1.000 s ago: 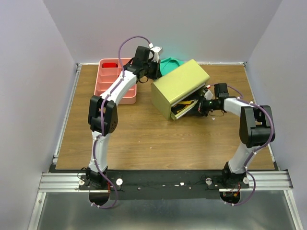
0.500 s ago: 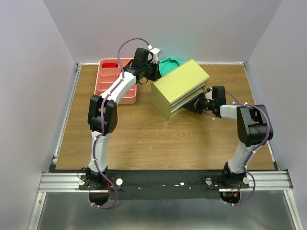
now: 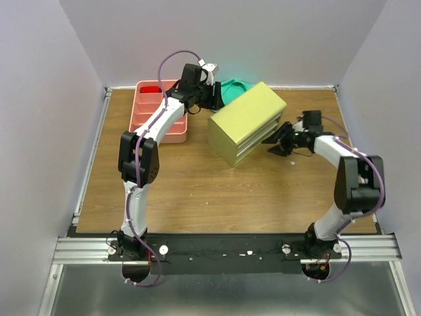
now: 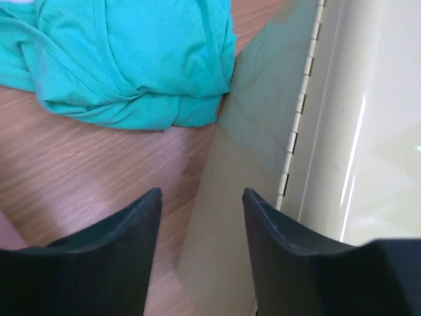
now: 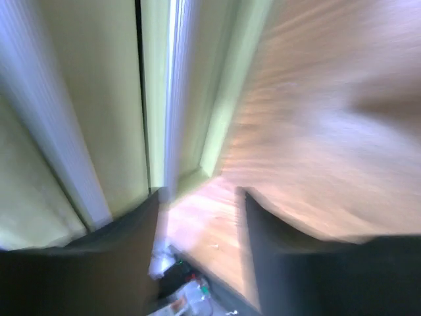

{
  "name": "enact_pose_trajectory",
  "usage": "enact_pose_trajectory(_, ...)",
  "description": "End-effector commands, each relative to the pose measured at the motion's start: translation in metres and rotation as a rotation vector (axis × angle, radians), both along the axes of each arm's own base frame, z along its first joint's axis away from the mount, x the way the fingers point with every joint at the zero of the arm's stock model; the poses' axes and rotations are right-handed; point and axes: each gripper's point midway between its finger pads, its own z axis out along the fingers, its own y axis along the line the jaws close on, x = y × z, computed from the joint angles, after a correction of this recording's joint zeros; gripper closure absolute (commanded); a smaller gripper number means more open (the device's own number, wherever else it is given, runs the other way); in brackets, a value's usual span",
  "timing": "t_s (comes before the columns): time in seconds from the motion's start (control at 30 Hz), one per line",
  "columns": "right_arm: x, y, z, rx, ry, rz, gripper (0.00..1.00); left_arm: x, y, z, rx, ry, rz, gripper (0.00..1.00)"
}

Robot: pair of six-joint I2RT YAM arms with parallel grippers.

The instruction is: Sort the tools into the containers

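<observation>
The olive-green chest (image 3: 247, 120) stands skewed at the table's middle back with its drawers pushed in. No tools show outside it; those inside are hidden. The pink tray (image 3: 158, 113) sits at the back left, with a red object (image 3: 151, 89) in its far compartment. My left gripper (image 3: 216, 99) is open just behind the chest's back wall (image 4: 253, 158), its tips (image 4: 200, 194) holding nothing. My right gripper (image 3: 276, 143) is open a little off the chest's drawer front (image 5: 72, 99), nothing between its blurred tips (image 5: 197, 194).
A crumpled green cloth (image 3: 233, 88) lies against the back edge, between the tray and the chest, close to my left gripper; it also fills the upper left of the left wrist view as cloth (image 4: 131, 59). Bare wooden table (image 3: 197, 184) lies in front of the chest.
The chest's lower drawer stood open with tools inside, and my right gripper pushed it shut, then drew back to the right and opened. My left gripper opened too.
</observation>
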Motion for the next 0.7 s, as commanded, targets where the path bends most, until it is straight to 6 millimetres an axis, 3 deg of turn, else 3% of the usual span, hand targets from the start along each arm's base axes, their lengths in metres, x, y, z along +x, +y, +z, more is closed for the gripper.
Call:
enact_pose_trajectory(0.0,-0.051,-0.123,0.002,-0.543,0.091,-0.069,0.20,-0.003,0.017,0.081,-0.035,-0.117,0.076,0.20)
enact_pose_trajectory(0.03,-0.051,-0.133,0.007,-0.556,0.073,-0.071,0.15,0.001,0.022,0.096,-0.029,-0.157,0.100,0.01)
enact_pose_trajectory(0.07,-0.050,-0.149,0.012,-0.559,0.063,-0.096,0.01,0.003,0.026,0.105,-0.021,-0.185,0.113,0.01)
enact_pose_trajectory(0.13,-0.043,-0.162,0.036,-0.590,-0.015,-0.115,0.00,0.003,0.039,0.118,0.028,-0.242,0.147,0.01)
enact_pose_trajectory(0.2,-0.032,-0.163,0.066,-0.603,-0.155,-0.087,0.00,-0.001,0.052,0.132,0.062,-0.284,0.186,0.01)
enact_pose_trajectory(0.27,-0.024,-0.163,0.092,-0.616,-0.259,-0.091,0.00,-0.003,0.068,0.123,0.138,-0.296,0.232,0.01)
enact_pose_trajectory(0.3,-0.018,-0.165,0.103,-0.635,-0.317,-0.102,0.00,-0.009,0.075,0.132,0.150,-0.317,0.247,0.01)
enact_pose_trajectory(0.33,-0.021,-0.165,0.114,-0.643,-0.357,-0.115,0.00,-0.013,0.080,0.123,0.182,-0.310,0.247,0.01)
enact_pose_trajectory(0.4,-0.023,-0.174,0.122,-0.688,-0.372,-0.176,0.00,-0.022,0.095,0.132,0.222,-0.346,0.277,0.01)
enact_pose_trajectory(0.43,-0.027,-0.176,0.131,-0.712,-0.404,-0.193,0.00,-0.027,0.100,0.121,0.244,-0.326,0.286,0.01)
enact_pose_trajectory(0.5,-0.037,-0.184,0.131,-0.773,-0.409,-0.209,0.00,-0.038,0.111,0.131,0.263,-0.354,0.296,0.01)
enact_pose_trajectory(0.53,-0.040,-0.186,0.133,-0.792,-0.414,-0.211,0.00,-0.043,0.115,0.122,0.281,-0.339,0.296,0.01)
enact_pose_trajectory(0.6,-0.052,-0.191,0.138,-0.846,-0.436,-0.209,0.00,-0.053,0.123,0.133,0.278,-0.359,0.306,0.01)
enact_pose_trajectory(0.67,-0.059,-0.193,0.142,-0.870,-0.443,-0.210,0.00,-0.059,0.125,0.130,0.279,-0.355,0.304,0.01)
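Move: The drawer cabinet, both drawers already shut, has its middle about 11 cm to the left hand's right, 3 cm back and 10 cm below; that hand is beside the rear side. The turquoise cloth lies some 13 cm ahead of the left hand and 3 cm right, the pink tray about 26 cm left and 5 cm ahead, both roughly 15 cm lower. From the right hand the cabinet's middle is about 8 cm ahead, 8 cm left, near level. The closed cabinet is left alone from both sides. Away from its drawer fronts the right hand darts right about 16 cm, then climbs, some 14 cm in all, easing back as its fingers swing to point more steeply down. The left hand rises 12 cm off the rear side, then veers left towards the tray and somewhat back; both grippers spread from about half to wide open. ##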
